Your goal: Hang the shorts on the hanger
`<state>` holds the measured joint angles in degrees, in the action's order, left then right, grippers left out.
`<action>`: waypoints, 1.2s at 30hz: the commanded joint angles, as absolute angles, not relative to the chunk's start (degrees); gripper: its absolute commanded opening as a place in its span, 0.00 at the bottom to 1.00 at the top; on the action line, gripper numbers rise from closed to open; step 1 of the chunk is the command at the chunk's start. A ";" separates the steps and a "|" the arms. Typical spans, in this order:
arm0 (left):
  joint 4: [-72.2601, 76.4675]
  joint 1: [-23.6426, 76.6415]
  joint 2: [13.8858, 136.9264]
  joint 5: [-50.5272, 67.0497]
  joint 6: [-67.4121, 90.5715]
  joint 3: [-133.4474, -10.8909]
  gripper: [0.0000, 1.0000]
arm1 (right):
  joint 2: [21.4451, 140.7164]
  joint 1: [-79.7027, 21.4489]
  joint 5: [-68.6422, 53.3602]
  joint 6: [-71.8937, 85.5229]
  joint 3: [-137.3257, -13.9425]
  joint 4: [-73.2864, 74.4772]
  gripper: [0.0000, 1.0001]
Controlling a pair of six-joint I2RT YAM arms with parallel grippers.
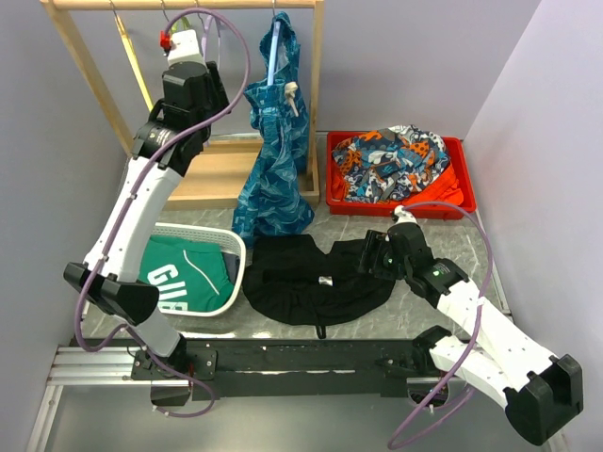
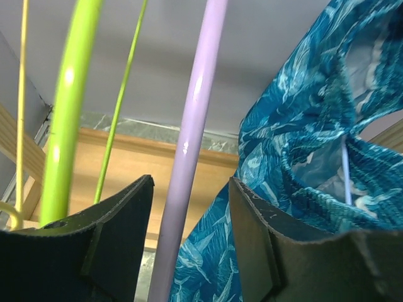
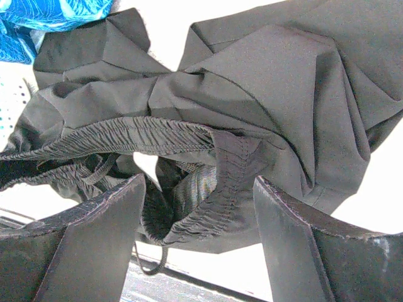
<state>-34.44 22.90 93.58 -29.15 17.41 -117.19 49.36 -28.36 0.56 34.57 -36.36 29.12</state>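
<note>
The black shorts (image 1: 311,278) lie crumpled on the table in front of the arms. My right gripper (image 1: 377,254) hovers at their right edge. In the right wrist view it (image 3: 200,182) is open, and the gathered elastic waistband (image 3: 227,182) bulges between its fingers without being pinched. My left gripper (image 1: 193,24) is raised to the wooden rack. In the left wrist view it (image 2: 191,182) stands open around the lavender hanger (image 2: 192,126). The bar runs near the left finger (image 2: 119,226), with a gap to the right finger.
A lime-green hanger (image 2: 66,113) and a thin yellow hanger (image 2: 22,94) hang left of the lavender one. A teal patterned garment (image 1: 273,160) hangs on the rack (image 1: 85,66). A red bin (image 1: 337,193) holds patterned clothes. A white basket (image 1: 240,259) holds a green garment.
</note>
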 commanded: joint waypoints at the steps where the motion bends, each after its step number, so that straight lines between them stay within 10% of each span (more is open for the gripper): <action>1: -32.60 22.85 93.60 -29.79 17.92 -116.46 0.58 | 49.31 -28.48 0.62 33.40 -38.06 26.90 0.77; 16: -28.65 22.85 92.37 -32.17 14.15 -113.64 0.34 | 50.27 -28.48 0.35 34.01 -36.04 25.14 0.76; 23: -25.41 22.85 91.15 -30.77 11.00 -113.64 0.01 | 50.89 -28.48 0.35 34.01 -35.77 24.79 0.76; 36: -20.82 22.94 86.05 -26.90 6.68 -109.86 0.01 | 51.68 -28.56 0.18 34.01 -35.86 23.82 0.76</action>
<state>-26.59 22.92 89.71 -28.25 8.73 -109.40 51.35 -28.36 0.36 34.44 -35.99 26.26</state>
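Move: The purple hanger's near limb already stands between the left hand's open fingers, its grip spot some 2 cm ahead, level sideways and about 3 cm below. The green hanger hangs roughly 6 cm to that hand's left and 2 cm ahead; the blue trousers are about 13 cm to its right, 3 cm ahead and 10 cm lower. From the idle right hand, the purple hanger's grip spot is about 25 cm ahead, 35 cm left and 30 cm up. The purple hanger's near limb gets pinched between the left fingertips: the hand, pointing forward, first sinks about 3.5 cm alongside it, closing on the way and finishing the squeeze as it begins to ease up. Holding the limb, it then rises roughly 2 cm, fastest at the end, drawing back about 1 cm and rolling its left side up slightly. ##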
